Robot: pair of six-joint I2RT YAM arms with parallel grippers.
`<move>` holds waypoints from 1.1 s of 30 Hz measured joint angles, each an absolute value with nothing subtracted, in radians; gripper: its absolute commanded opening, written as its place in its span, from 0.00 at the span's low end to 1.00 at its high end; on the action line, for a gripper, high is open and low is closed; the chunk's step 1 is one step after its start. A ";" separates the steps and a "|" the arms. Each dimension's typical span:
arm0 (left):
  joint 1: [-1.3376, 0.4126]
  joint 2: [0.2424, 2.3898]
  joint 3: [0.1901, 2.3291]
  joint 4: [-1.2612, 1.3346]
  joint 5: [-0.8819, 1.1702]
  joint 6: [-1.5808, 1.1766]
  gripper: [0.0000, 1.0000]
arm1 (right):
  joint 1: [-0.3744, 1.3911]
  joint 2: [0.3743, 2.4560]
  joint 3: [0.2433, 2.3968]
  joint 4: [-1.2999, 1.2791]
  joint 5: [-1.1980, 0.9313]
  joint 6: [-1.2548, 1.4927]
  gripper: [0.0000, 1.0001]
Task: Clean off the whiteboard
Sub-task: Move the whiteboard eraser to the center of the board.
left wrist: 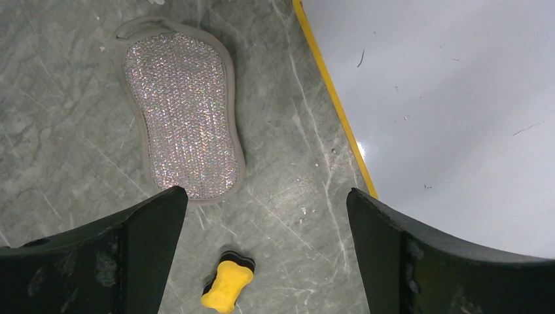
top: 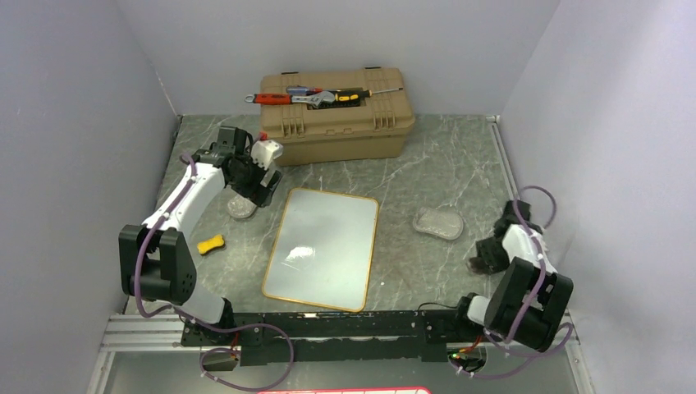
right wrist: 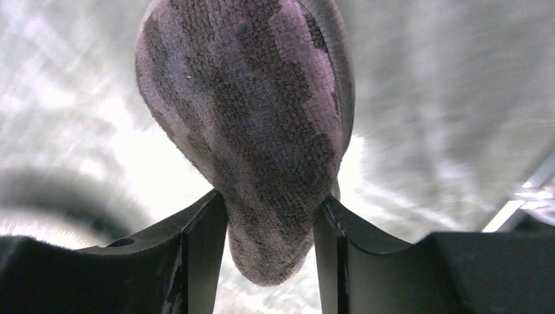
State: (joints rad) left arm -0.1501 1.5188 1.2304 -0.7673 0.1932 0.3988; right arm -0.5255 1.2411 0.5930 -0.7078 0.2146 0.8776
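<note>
The whiteboard [top: 322,246] lies flat mid-table, white with a yellow rim; in the left wrist view the whiteboard [left wrist: 458,98] shows only a few faint specks. My left gripper [top: 246,185] hovers open [left wrist: 265,196] over bare table between a sparkly grey pad [left wrist: 183,111] and the board's edge. A small yellow eraser [left wrist: 227,284] lies below it, also visible as the eraser [top: 211,244] left of the board. My right gripper [top: 478,261] sits low at the right. Its fingers press both sides of a grey-purple cloth pad [right wrist: 262,131].
A tan toolbox [top: 336,115] with a wrench and screwdrivers on its lid stands at the back. The sparkly pad [top: 240,205] lies under the left arm. A grey pad [top: 437,222] rests right of the board. Walls close in on both sides.
</note>
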 measured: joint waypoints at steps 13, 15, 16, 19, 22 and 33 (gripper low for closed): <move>-0.150 1.536 1.220 -0.768 0.178 0.403 0.97 | 0.109 1.189 0.535 -0.523 0.071 1.197 0.51; -0.150 1.546 1.214 -0.769 0.177 0.405 0.97 | 0.161 1.253 0.577 -0.514 0.061 1.225 0.57; -0.150 1.550 1.211 -0.769 0.176 0.405 0.97 | 0.190 1.299 0.613 -0.511 0.058 1.241 0.62; -0.150 1.552 1.206 -0.771 0.170 0.406 0.98 | 0.267 1.428 0.721 -0.493 0.047 1.282 0.74; -0.150 1.552 1.201 -0.768 0.167 0.410 0.98 | 0.315 1.469 0.771 -0.500 0.067 1.302 0.82; -0.147 1.551 1.074 -0.749 0.163 0.524 0.98 | 0.445 1.372 0.829 -0.657 0.147 1.301 0.97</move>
State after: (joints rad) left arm -0.1471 1.5509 1.0740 -0.7490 0.1635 0.5243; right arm 0.4454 1.3724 0.8288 -0.6575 0.1474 1.3014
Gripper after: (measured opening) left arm 0.979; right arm 0.973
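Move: The right hand already pinches the dark brown eraser low at the table; the whiteboard's centre lies roughly 50 cm to its left and 4 cm ahead, about a centimetre lower. The right glittery pad stands in between, some 16 cm left and 11 cm ahead. From the open left hand the board's centre is about 18 cm right, 8 cm back and 13 cm down, and the left glittery pad about 6 cm left, 4 cm ahead, equally far down. The right hand sweeps the pinched brown eraser quickly and low to the left, about 22 cm, and some 11 cm forward towards the whiteboard's right edge, turning roughly 30 degrees counter-clockwise, then opens from halfway on, lets go of the eraser and rises about 4 cm, easing slightly back. Meanwhile the open left hand sinks some 6 cm and draws back 3–4 cm beside the board's left edge, empty and tipping down slightly. ##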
